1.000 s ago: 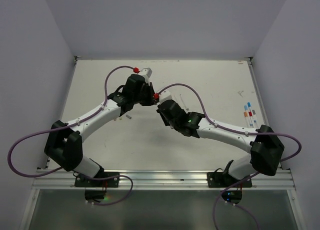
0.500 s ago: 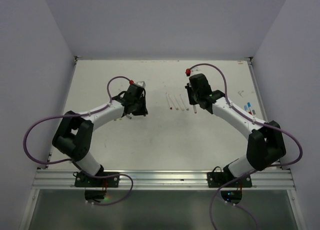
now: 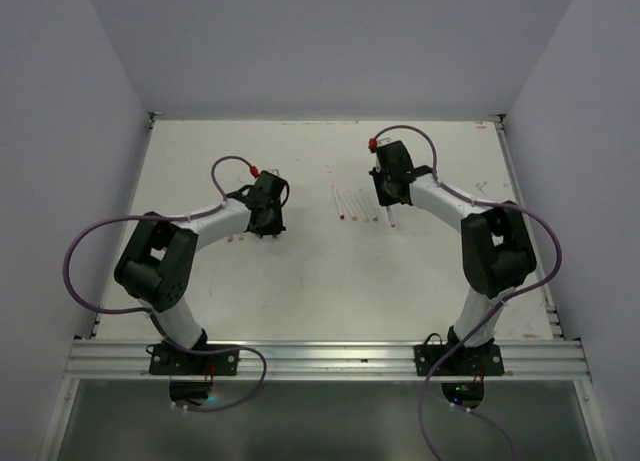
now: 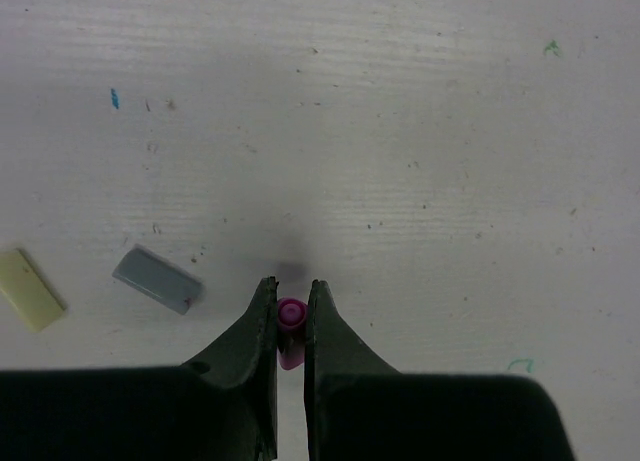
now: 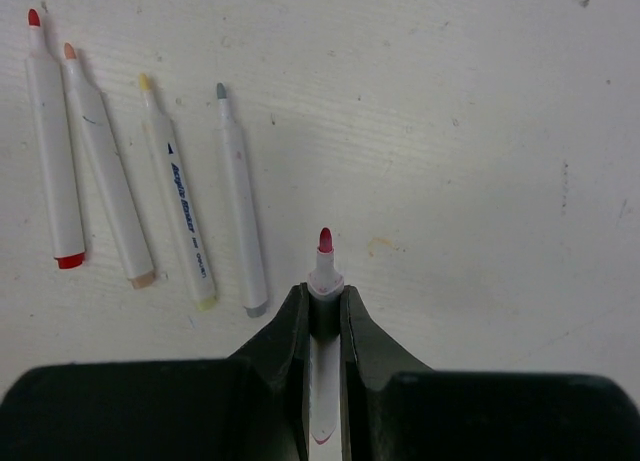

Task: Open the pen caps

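Observation:
My left gripper is shut on a small pink pen cap, held low over the white table. A grey cap and a pale yellow cap lie loose to its left. My right gripper is shut on a white pen whose red tip is bare and points away from me. Left of it lie several uncapped pens in a row: red, orange, yellow, grey. From above, the left gripper and the right gripper flank that row.
Pale walls enclose the table on three sides. A metal rail carrying both arm bases runs along the near edge. Purple cables loop out from the arms. The folded right arm covers the table's right side.
The grippers were together at mid-table one second ago and have parted. The left went left with the pink cap. The right swung right with the pen and stands beside the row.

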Tool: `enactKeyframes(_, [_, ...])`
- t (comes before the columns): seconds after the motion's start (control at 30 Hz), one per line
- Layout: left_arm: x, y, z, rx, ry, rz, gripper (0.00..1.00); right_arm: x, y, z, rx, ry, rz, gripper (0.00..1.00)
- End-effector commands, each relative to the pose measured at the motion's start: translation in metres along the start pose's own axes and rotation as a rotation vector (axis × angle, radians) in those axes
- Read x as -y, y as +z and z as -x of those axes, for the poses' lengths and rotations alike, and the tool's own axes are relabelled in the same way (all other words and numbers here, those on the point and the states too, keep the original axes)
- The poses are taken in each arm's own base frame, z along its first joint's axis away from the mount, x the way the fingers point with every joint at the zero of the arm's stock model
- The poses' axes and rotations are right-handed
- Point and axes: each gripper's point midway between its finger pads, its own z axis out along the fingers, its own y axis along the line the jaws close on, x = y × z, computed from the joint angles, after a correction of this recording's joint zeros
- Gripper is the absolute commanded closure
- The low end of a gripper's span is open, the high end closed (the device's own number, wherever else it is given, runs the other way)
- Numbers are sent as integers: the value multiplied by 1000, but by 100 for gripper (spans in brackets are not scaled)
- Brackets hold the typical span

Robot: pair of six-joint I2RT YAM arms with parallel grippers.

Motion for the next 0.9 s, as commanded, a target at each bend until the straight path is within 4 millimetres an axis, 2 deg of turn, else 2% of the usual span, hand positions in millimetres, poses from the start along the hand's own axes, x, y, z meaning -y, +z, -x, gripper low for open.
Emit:
enactKeyframes(0.0, [-23,4,1,10,-27,76,100,-7,4,25,49,-10,37,100])
enactKeyframes(0.17, [-37,4,6,34,-65,92,100,-9,22,26,47,-20,29,100])
enactKeyframes(0.27, [-45,5,8,37,-82,104,97,-8,28,31,43,-20,14,100])
enactKeyframes(0.4, [-49,9,6,31,-93,101,90,-12,40,31,23,-23,22,100])
enactKeyframes(0.57, [-55,10,6,33,-109,113,76,-15,45,31,16,-27,32,100])
enactKeyframes(0.7, [-57,10,5,33,-112,118,61,-17,50,28,14,-22,40,100])
enactKeyframes(0.87, [-56,8,8,44,-107,112,58,-25,56,25,2,-17,73,100])
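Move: Down in front of the left hand's track is the grey cap, about 6 cm left, 1 cm ahead and 2 cm below the hand; the yellow cap lies level with it, roughly 10 cm left of the hand. The right hand's goal is the table beside the grey pen, whose middle is some 4 cm left, 2 cm ahead and 6 cm below; the yellow pen lies about 3 cm farther left, equally far ahead. Sliding left about 5 cm and slightly down, the left hand carries the magenta cap up against the grey cap's side of the row, then stays there and opens its fingers to nearly half to let go. Meanwhile the right hand, still gripping the uncapped magenta pen, sinks some 4 cm while going forward 3 cm and a little left, towards the grey pen's right side. ##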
